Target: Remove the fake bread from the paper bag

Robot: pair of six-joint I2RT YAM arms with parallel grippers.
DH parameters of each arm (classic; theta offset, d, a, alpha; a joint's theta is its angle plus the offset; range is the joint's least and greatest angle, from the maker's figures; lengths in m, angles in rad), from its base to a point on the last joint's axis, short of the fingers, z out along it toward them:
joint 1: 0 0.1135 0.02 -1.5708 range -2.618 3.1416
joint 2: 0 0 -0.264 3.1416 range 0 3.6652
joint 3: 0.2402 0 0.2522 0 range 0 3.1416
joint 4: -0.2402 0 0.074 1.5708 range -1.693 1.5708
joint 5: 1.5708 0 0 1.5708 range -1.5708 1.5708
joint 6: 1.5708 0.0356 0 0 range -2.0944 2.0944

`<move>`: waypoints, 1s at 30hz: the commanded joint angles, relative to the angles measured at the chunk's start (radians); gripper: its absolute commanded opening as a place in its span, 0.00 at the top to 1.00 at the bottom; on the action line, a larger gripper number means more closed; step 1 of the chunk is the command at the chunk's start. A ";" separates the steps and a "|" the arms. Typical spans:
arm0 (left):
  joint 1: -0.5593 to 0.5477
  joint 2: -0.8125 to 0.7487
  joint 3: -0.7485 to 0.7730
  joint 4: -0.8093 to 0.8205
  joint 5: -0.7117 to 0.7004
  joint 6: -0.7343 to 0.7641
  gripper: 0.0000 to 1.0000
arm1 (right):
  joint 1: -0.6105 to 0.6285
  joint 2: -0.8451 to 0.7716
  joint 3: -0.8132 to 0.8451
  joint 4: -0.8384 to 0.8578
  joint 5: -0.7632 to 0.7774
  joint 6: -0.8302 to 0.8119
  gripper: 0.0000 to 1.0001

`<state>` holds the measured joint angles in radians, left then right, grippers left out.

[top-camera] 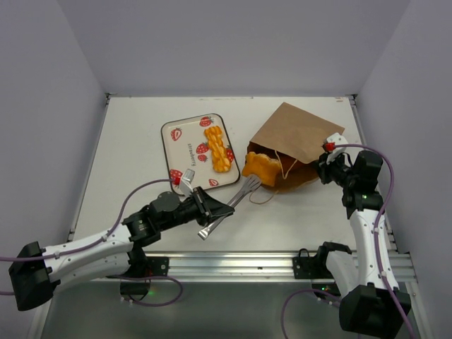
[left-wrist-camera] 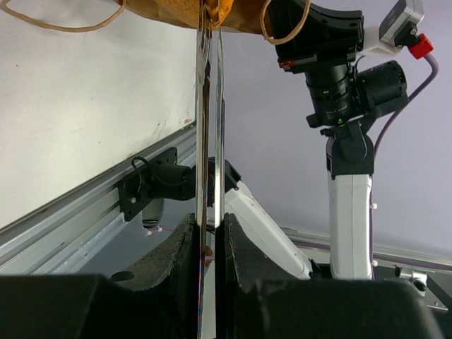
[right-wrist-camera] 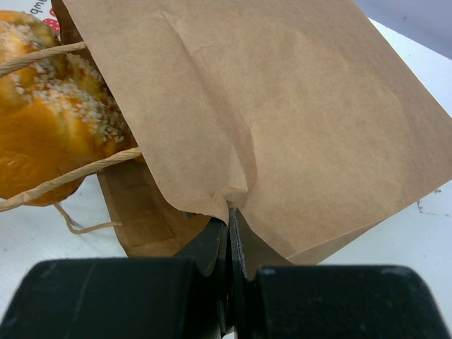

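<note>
The brown paper bag (top-camera: 296,138) lies on its side with its mouth toward the left. An orange seeded fake bread (top-camera: 258,168) sticks out of that mouth. A braided fake bread (top-camera: 218,150) lies on the strawberry tray (top-camera: 176,145). My left gripper (top-camera: 212,207) is shut on silver tongs (top-camera: 229,205), squeezing the two blades (left-wrist-camera: 210,127) close together. Their tips reach the near edge of the bread at the mouth. My right gripper (right-wrist-camera: 229,219) is shut on the edge of the bag's upper sheet (right-wrist-camera: 282,106), with the seeded bread (right-wrist-camera: 49,120) to its left.
The bag's twisted paper handles (right-wrist-camera: 70,176) loop across the bread and onto the table. White walls close the table on three sides. A metal rail (top-camera: 233,265) runs along the near edge. The right arm (left-wrist-camera: 346,92) stands just right of the tongs in the left wrist view.
</note>
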<state>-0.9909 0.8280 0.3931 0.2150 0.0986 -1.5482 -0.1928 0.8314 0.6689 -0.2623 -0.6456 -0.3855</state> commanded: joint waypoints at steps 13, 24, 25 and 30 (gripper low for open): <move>-0.008 -0.305 0.026 -0.311 -0.048 0.071 1.00 | -0.007 0.008 0.017 0.040 0.023 0.010 1.00; -0.006 -0.425 0.125 -0.580 -0.166 0.096 1.00 | -0.007 0.011 0.017 0.043 0.041 0.011 1.00; -0.006 -0.429 0.138 -0.600 -0.196 0.099 1.00 | -0.007 0.011 0.018 0.043 0.041 0.011 1.00; -0.006 -0.443 0.208 -0.692 -0.255 0.119 1.00 | -0.007 0.012 0.015 0.046 0.041 0.010 1.00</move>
<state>-0.9913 0.4023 0.5148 -0.4358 -0.0673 -1.4700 -0.1928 0.8394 0.6689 -0.2611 -0.6197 -0.3820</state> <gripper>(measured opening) 0.210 0.015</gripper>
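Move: The tray for the held bread has its middle some 32 cm ahead of the left gripper, 9 cm to its left and 20 cm below; the twisted bread on the tray is about 34 cm ahead and 3 cm left. The bread in the tongs is roughly 19 cm ahead and 12 cm right, 8 cm lower, with the bag's mouth 7 cm right of that bread. From the right gripper, the tray is about 16 cm ahead, 37 cm left and 20 cm below. Keep the tongs squeezed on the bread and carry the left gripper about 8 cm left, drawing it slightly back, so the bread comes away from the bag's mouth towards the tray. Rise about a centimetre, dip again, then lift at the end, swinging the wrist some 10 degrees counter-clockwise with its left side rising. Hold the bag's edge still with the right gripper. ##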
